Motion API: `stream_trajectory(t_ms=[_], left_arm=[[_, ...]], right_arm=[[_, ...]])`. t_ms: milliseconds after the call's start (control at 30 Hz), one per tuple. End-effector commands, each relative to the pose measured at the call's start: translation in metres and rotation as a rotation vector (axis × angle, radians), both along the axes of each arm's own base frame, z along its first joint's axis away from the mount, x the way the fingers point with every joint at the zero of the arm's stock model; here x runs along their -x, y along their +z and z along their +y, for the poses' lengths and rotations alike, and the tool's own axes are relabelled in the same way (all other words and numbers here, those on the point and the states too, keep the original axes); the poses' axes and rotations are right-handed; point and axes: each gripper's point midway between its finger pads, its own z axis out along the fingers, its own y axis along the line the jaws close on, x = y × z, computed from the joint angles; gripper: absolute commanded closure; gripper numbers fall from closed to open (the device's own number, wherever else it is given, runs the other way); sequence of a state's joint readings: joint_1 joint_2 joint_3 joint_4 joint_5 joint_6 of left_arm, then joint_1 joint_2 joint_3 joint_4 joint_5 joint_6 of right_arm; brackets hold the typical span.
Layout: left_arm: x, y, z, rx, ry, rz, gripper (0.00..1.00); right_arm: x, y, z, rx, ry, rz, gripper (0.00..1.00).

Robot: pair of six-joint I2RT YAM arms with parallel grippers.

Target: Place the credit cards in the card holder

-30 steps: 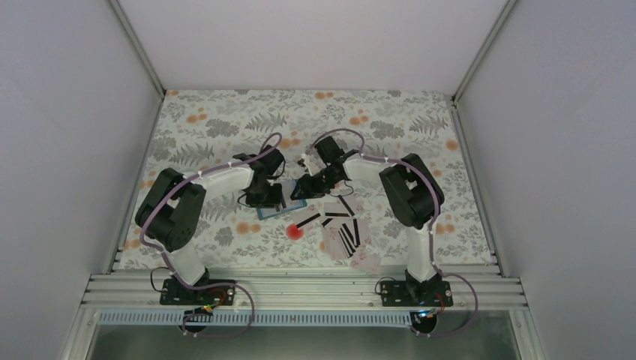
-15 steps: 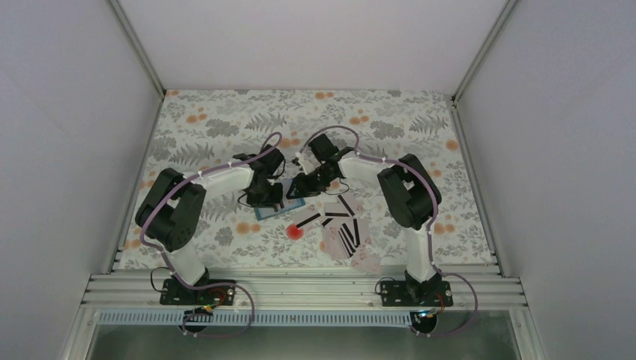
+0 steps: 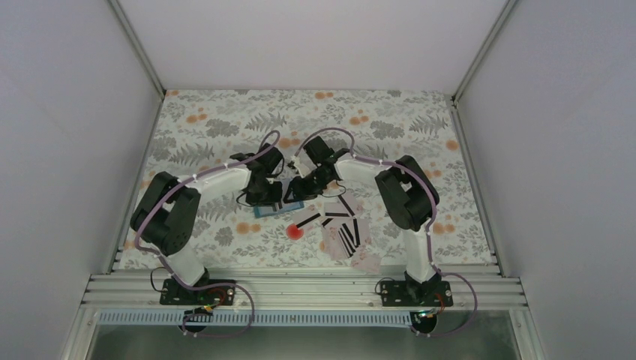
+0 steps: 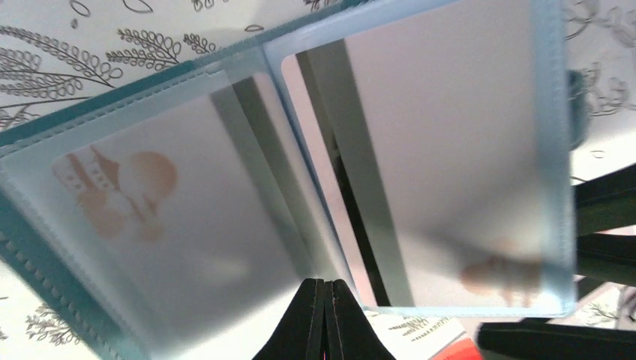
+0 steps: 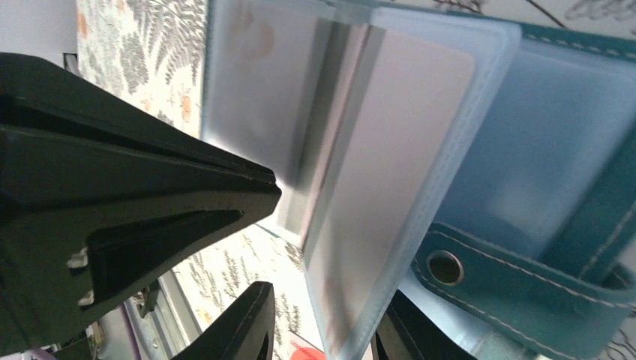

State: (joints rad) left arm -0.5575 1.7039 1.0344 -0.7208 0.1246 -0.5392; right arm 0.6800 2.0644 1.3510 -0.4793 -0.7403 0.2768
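Observation:
The blue card holder (image 3: 268, 211) lies open on the flowered table between my two grippers. Its frosted sleeves (image 4: 187, 225) fill the left wrist view, and a pale card (image 4: 442, 150) with a dark stripe shows through the right-hand sleeve. My left gripper (image 4: 325, 289) is shut, tips together at the sleeves' lower edge, with nothing seen between them. My right gripper (image 5: 322, 307) is open, with a raised sleeve leaf (image 5: 390, 172) standing between its fingers. Several loose credit cards (image 3: 343, 227) lie to the right of the holder. A red spot's edge (image 4: 454, 350) peeks out below it.
A round red spot (image 3: 295, 232) sits on the table just in front of the holder. The holder's blue closing tab with its snap (image 5: 445, 266) lies beside my right gripper. The left gripper's black fingers (image 5: 112, 187) crowd the right wrist view. White walls enclose the table.
My right gripper has moved left to the holder and its jaws have narrowed round a sleeve leaf. The left gripper has closed fully and stayed at the holder.

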Motion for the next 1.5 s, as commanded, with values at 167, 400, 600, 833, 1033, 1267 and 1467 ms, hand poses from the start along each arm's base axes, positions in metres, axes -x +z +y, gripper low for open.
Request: stream_trajectory(t_ms=[167,400,600,833,1033,1267,1467], left_arm=[[-0.011,0.038,0.000,0.024,0.045,-0.077,0.98],[-0.012,0.058,0.013,-0.003,0.090,-0.109,0.98],[-0.014,0.071,0.034,-0.024,0.150,-0.141,0.98],[-0.013,0.081,0.053,-0.035,0.189,-0.165,0.98],[-0.010,0.086,0.065,-0.040,0.215,-0.177,0.98],[-0.004,0.091,0.073,-0.040,0.229,-0.186,0.97],[0.001,0.095,0.072,-0.022,0.220,-0.196,0.97]], right_arm=[[-0.002,0.040,0.022,-0.099,0.040,-0.052,0.67],[-0.002,0.043,0.030,-0.115,0.049,-0.050,0.67],[0.001,0.047,0.041,-0.130,0.069,-0.047,0.67],[0.011,0.041,0.060,-0.137,0.107,-0.028,0.67],[0.022,0.032,0.079,-0.140,0.149,-0.008,0.66],[0.024,0.019,0.086,-0.140,0.160,0.018,0.66],[0.023,0.011,0.085,-0.125,0.159,0.022,0.67]])
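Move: The card-filled right leaf of the card holder stands partly raised between the right fingers, its middle about 3 cm left and 2 cm ahead of that hand. The left leaf, where it is headed, lies about 8 cm left, level and 2 cm below; the nearest loose card is 6 cm back and 5 cm right. From the left hand the raised leaf's middle is about 4 cm right and 2 cm ahead, at its height. Right fingers, gap unchanged, arc the leaf about 8 cm left, up then down, while the shut left rises 9 cm. ##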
